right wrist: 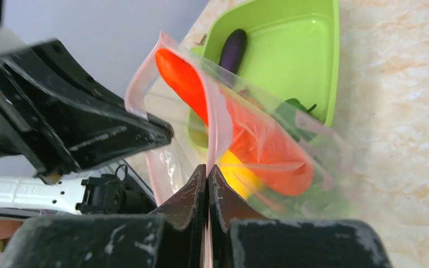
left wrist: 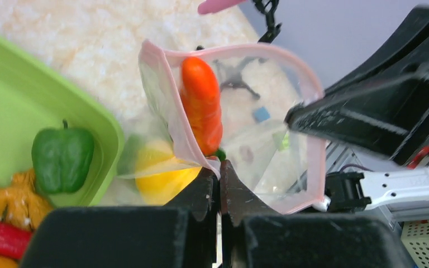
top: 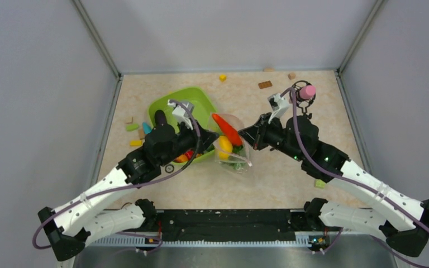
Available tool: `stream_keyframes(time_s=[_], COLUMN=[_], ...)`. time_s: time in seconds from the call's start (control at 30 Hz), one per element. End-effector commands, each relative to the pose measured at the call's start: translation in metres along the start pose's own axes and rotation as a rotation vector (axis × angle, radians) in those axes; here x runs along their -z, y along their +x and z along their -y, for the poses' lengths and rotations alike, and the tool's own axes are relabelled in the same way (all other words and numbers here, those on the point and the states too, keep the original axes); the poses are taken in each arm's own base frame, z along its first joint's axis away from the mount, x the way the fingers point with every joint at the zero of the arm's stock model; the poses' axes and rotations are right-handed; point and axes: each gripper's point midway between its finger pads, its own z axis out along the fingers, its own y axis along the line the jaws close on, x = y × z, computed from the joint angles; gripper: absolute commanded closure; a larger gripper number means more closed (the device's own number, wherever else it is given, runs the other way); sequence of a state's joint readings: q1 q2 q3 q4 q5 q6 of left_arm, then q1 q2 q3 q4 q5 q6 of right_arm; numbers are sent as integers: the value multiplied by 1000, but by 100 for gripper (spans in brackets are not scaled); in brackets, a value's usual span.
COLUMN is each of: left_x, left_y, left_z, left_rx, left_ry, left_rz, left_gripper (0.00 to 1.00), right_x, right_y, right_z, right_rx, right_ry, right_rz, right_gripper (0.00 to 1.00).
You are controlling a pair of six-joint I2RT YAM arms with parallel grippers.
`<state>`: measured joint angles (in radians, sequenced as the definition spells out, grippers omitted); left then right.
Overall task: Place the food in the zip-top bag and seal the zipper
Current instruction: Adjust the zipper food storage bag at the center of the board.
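Observation:
The clear zip-top bag (top: 233,149) hangs between my two grippers beside the lime-green tray (top: 170,103). Its mouth gapes, rimmed by the pinkish zipper (left wrist: 313,92). Inside lie an orange carrot (top: 227,129), a yellow lemon (top: 224,147) and something green. My left gripper (left wrist: 219,167) is shut on the zip strip at the tray side of the mouth. My right gripper (right wrist: 207,170) is shut on the strip at the opposite side. A green pepper (left wrist: 62,157), a red chilli (left wrist: 0,237) and a purple eggplant (right wrist: 233,49) lie in the tray.
Small coloured blocks lie scattered: a yellow one (top: 222,77) and a brown one (top: 265,85) at the back, several left of the tray (top: 134,127), a green one (top: 320,183) near the right arm. A pink-topped black stand (top: 306,92) rises at the back right.

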<state>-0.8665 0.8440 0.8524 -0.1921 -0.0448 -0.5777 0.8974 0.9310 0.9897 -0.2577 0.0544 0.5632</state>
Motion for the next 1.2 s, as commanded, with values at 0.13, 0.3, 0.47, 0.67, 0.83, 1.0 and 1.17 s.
stream_keyframes(time_s=[0.13, 0.3, 0.47, 0.67, 0.83, 1.0, 1.17], left_x=[-4, -23, -57, -85, -89, -89, -87], left_y=[-91, -96, -54, -11, -10, -39, -90], left_z=[45, 16, 38, 73, 90, 91, 80], left_rx=[-166, -240, -278, -263, -234, -252, -315], left_ry=[49, -113, 55, 302, 382, 317, 152], left_rz=[168, 160, -25, -214, -232, -160, -38], left_gripper=[100, 100, 100, 100, 100, 100, 100], right_x=[44, 61, 45, 32, 17, 12, 19], right_y=[-52, -53, -30, -27, -29, -48, -82], right_z=[37, 60, 61, 73, 85, 87, 71], right_rx=[39, -16, -14, -9, -14, -3, 46], right_ry=[249, 342, 309, 393, 487, 557, 542], right_rz=[188, 268, 201, 179, 180, 212, 249], right_gripper=[100, 100, 100, 100, 100, 100, 100])
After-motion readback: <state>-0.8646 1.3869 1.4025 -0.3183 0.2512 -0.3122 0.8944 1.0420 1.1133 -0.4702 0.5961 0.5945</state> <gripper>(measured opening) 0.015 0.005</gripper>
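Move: The zip-top bag hangs open between the hands, each already pinching its rim. Its middle lies about 5 cm right of the left hand and 3 cm left of the right hand, some 11 cm below both. From the left hand, the carrot stands about 3 cm ahead and 4 cm right, slightly lower; the lemon is 1 cm ahead, 2 cm right and 8 cm down; the green basket's middle is roughly 14 cm ahead and 12 cm left, on the table. Both hands keep their pinch on the bag's rim and jog the bag to the right and forward, away from the basket. The left lifts forward first, then sweeps right and down, and finally rises, ending some 10 cm right. The right goes about 8 cm right, then forward while dipping, and rises at the end. Both wrists turn clockwise, the right by about 30 degrees. ##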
